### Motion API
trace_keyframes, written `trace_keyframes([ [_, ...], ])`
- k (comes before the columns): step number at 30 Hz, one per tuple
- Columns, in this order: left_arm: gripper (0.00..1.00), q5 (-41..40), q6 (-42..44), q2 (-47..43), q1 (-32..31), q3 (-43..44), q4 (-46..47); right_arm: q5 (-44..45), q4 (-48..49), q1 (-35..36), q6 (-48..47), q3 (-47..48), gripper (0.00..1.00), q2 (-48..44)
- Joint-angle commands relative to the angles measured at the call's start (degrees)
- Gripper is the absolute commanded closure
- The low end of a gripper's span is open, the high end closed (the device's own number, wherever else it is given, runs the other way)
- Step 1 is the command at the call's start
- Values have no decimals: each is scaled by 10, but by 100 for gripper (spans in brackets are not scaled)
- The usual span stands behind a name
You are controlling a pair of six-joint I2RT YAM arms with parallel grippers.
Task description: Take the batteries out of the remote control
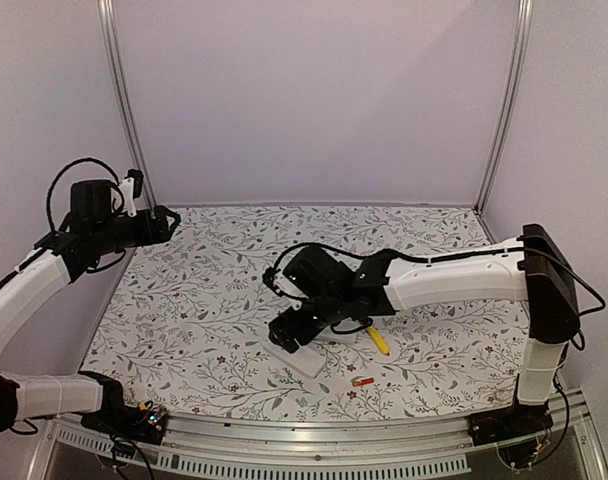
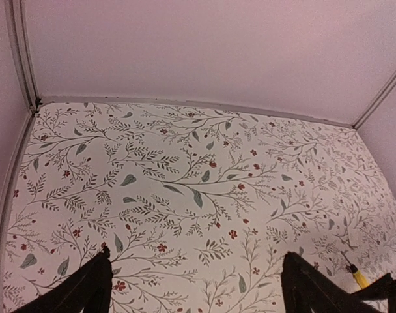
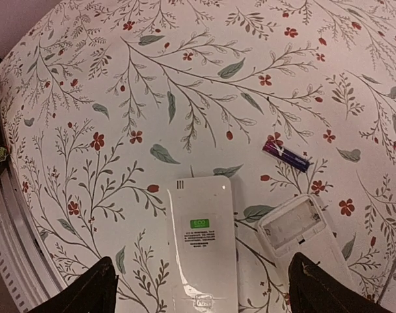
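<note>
Below my open right gripper [image 3: 199,258] a white remote control [image 3: 201,251] lies face down, a green label on its back. Right of it lies a second white remote body [image 3: 302,229] whose battery compartment is open and shows no cells. A dark purple battery [image 3: 286,155] rests on the cloth just beyond that compartment. From above, my right gripper [image 1: 287,335] hovers over the white remote [image 1: 306,358], and a red-orange battery [image 1: 362,382] lies near the front edge. Held high at the far left, my left gripper [image 1: 169,222] is open and holds nothing.
A yellow-handled screwdriver [image 1: 377,340] lies just right of the remotes, and its tip [image 2: 357,277] shows at the lower right of the left wrist view. The floral cloth [image 2: 185,169] covers the table. Metal rails [image 1: 284,440] run along the front edge.
</note>
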Motion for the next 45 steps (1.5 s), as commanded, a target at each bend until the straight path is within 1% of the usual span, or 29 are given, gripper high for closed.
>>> trace_keyframes([
  [1,11,-10,10,-40,1,-21,43,68,70,-43,64,-105,10,-108],
  [5,11,-5,14,-23,0,3,47,74,78,-95,102,-194,11,-191],
  [10,11,44,5,34,-6,96,42,83,64,-152,147,-284,14,-254],
  [14,11,45,17,72,-24,153,51,86,56,-176,171,-331,15,-285],
  [17,11,45,21,96,-25,145,60,66,50,-175,179,-337,15,-285],
  [21,11,65,23,121,-29,108,49,30,62,-161,210,-350,15,-277],
  [24,11,33,38,139,-60,112,26,25,77,-118,228,-345,15,-272],
  [27,11,33,47,151,-77,123,21,0,108,-79,227,-333,16,-257],
  [31,11,32,43,157,-79,119,18,-12,127,-34,180,-300,13,-212],
  [36,11,42,38,159,-80,121,17,-8,100,-10,121,-241,15,-134],
  [40,11,43,37,158,-82,120,17,10,84,7,73,-204,15,-94],
  [45,11,42,36,155,-83,120,17,4,61,16,9,-177,15,-58],
])
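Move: The labelled remote lies face down almost straight below the right hand, about 8 cm down, 1 cm ahead and 1 cm to the right. From the same hand, at that depth, the open remote is some 7 cm ahead and 8 cm right, the dark battery 11 cm ahead and 1 cm left, the red battery 5 cm back and 14 cm right. From the left hand the labelled remote is about 15 cm back, 23 cm right and 22 cm below. The labelled remote's near right end is where the open right hand finishes, hovering without a visible touch. First it swings about 20 cm right and somewhat forward over the open remote, turning clockwise, then comes back left, towards the base and down, undoing most of the turn. The left hand, also open, arcs up about 10 cm and down again, ending 8 cm right and 4 cm forward. ##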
